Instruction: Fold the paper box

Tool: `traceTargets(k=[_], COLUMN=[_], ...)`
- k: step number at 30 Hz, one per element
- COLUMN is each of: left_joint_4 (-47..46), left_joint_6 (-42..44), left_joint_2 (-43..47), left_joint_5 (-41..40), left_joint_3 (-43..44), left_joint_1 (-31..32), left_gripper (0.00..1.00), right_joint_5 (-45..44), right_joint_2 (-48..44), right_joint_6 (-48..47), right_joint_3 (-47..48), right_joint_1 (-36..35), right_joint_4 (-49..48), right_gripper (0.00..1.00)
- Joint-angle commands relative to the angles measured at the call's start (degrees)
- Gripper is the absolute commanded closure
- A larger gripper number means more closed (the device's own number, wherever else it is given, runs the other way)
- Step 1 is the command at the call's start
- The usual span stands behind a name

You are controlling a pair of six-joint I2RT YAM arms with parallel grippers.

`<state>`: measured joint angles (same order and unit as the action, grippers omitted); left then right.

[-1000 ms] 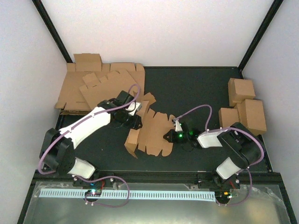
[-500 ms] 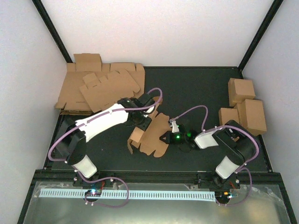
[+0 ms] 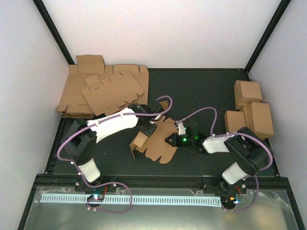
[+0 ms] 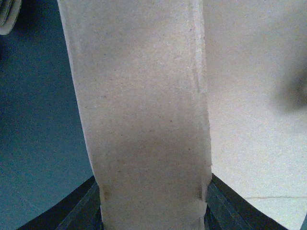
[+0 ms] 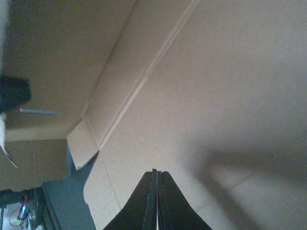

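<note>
The paper box, a brown die-cut blank partly folded up, lies mid-table. My left gripper is at its upper left edge. In the left wrist view an upright strip of the box fills the gap between the two fingers, touching both, so the gripper is stopped half open across it. My right gripper reaches in from the right. In the right wrist view it is shut, nothing between its fingers, with its tip against a flat panel of the box.
A thick heap of flat cardboard blanks lies at the back left. Three finished brown boxes stand at the right edge. A perforated strip and metal tray run along the near edge behind the arm bases.
My left arm has shifted slightly right at the box's upper left edge, carrying the strip. The box has bunched slightly rightward. My right gripper has stayed on the panel.
</note>
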<state>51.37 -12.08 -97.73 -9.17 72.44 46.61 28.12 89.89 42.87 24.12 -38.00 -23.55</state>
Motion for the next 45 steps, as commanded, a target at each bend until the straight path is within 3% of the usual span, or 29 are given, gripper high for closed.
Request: traceTargets(k=[1,11,27,36,45], left_joint_4=[-1.5,-1.4,-1.9,-2.6,-3.8], left_joint_6=[1.2,1.3,1.0,1.1,1.0], left_joint_2=[0.5,1.9,1.4,1.3,1.7], left_joint_5=[-1.6,-2.6,-4.5,-4.7,-4.6], left_joint_3=[-0.8,-1.4,-2.2,-2.4,-3.4], left_joint_1=[0.4,0.5,3.0,3.4,4.1], left_gripper=[0.56,0.56,0.57,0.57,0.57], right_joint_5=[-0.1,0.4,1.4,-5.8,-1.5], right_joint_2=[-2.2,-1.4,11.4,6.6,11.5], right_joint_6=[-2.3,-6.6,-8.2,-10.4,-7.0], right_joint_3=[2.6,9.9,20.0,16.1,18.4], right_joint_1=[2.6,8.9,13.9,14.4,15.9], right_joint_4=[2.1,8.2,9.3,7.6,6.4], right_gripper=[0.95,0.95,0.98,0.98,0.98])
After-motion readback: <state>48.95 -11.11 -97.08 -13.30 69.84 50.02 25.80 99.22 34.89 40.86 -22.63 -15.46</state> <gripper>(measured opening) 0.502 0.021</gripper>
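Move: About 12 cm ahead of the right fingertips, some 4 cm to their right and 2 cm lower, is the far corner of the flat panel, with rounded tabs. The standing folded wall has its middle roughly 7 cm left and 3 cm ahead of the right hand; the raised end flap is about 17 cm ahead, 1 cm left and 3 cm up. From the left hand that corner lies some 12 cm ahead, 11 cm right and 8 cm below. Leaving the spot over the panel's middle with its fingers shut, the right hand sweeps about 13 cm forward and some 5 cm right, along the folded wall, first rising about 4 cm, then dipping most of that back towards the far corner; its wrist turns roughly 10 degrees clockwise. The left hand keeps its half-open grip across the folded wall, barely shifting. ##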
